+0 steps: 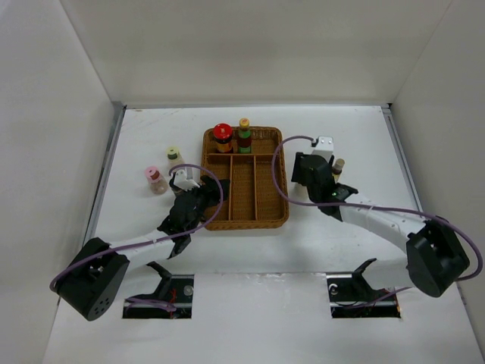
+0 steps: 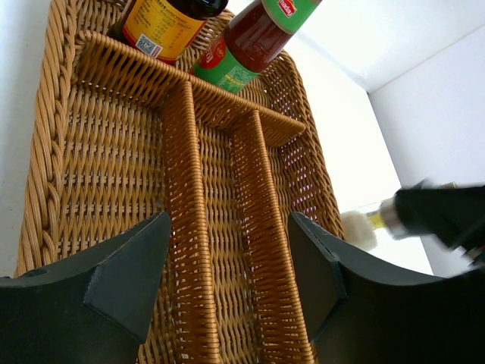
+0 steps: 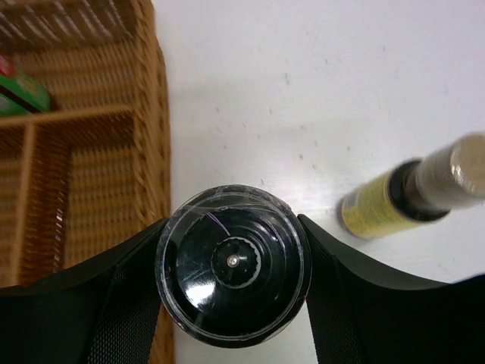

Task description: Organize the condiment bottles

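Note:
A brown wicker tray (image 1: 282,199) sits mid-table. In its far compartment stand a red-capped jar (image 1: 222,136) and an orange-yellow-capped bottle (image 1: 244,133), whose red and green labels (image 2: 239,53) show in the left wrist view. Pink-capped (image 1: 155,180) and pale-green-capped (image 1: 174,157) bottles stand left of the tray. My right gripper (image 3: 231,262) is shut on a round dark-topped jar (image 3: 233,265) just outside the tray's right wall; in the top view the gripper (image 1: 303,168) hides it. My left gripper (image 2: 227,280) is open over the tray's near-left dividers, holding nothing.
A yellow-labelled bottle with a silver-grey cap (image 3: 394,201) stands on the table right of the held jar, also visible beside my right gripper as the small bottle (image 1: 338,167). White walls close the table on three sides. The tray's three long compartments (image 2: 114,174) hold nothing.

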Tool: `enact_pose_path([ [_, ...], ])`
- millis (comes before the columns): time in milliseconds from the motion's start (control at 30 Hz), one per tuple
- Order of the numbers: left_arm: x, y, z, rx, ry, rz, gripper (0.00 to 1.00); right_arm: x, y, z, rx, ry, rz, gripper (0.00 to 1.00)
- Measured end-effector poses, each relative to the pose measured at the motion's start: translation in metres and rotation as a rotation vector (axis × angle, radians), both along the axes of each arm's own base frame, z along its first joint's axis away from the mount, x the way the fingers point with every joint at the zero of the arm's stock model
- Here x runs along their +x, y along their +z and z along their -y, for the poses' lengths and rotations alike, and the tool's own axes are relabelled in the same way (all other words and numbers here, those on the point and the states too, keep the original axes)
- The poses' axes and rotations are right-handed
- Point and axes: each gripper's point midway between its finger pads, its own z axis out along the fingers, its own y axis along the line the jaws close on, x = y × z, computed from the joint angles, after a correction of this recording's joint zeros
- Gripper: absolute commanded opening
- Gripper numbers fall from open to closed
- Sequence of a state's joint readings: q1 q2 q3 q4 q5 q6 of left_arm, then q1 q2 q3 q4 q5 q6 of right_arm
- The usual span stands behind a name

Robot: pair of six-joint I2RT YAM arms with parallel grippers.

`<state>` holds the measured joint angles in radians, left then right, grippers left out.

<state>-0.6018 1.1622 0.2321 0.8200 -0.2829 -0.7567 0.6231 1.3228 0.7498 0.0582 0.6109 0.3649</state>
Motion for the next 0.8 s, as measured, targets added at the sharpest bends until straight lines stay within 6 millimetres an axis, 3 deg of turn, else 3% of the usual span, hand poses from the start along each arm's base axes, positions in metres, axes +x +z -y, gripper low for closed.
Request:
enact_pose_path([
  [267,0.001,0.000,-0.001,0.000,0.004,0.000,0.62,0.052,0.093,-0.037,0.097,0.028,0.189,0.50],
  [367,0.001,0.000,-0.002,0.000,0.006,0.001,0.62,0.080,0.109,-0.055,0.126,0.048,0.229,0.50],
  [533,0.002,0.004,-0.004,-0.006,0.013,0.010,0.62,0.127,0.096,-0.075,0.136,0.061,0.224,0.51],
  [800,0.003,0.005,-0.006,-0.008,0.020,0.013,0.62,0.165,0.062,-0.094,0.137,0.065,0.178,0.50],
])
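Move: The right hand already grips the black-capped jar. The free right end of the basket's far compartment lies about 18 cm ahead, 11 cm left and 8 cm down; the sauce bottle stands about 9 cm farther left of that spot, the red-capped jar about 16 cm. The yellow-label bottle is 4 cm ahead and 10 cm right of the right hand. From the left hand, the free spot lies about 16 cm ahead, 15 cm right. Keeping its pinch around the black-capped jar, the right hand carries it forward some 16 cm and left about 9, towards the free spot beside the sauce bottle. It arcs up about 11 cm over the basket's right side, then sinks about 5; the fingers tip up by around 10 degrees. ##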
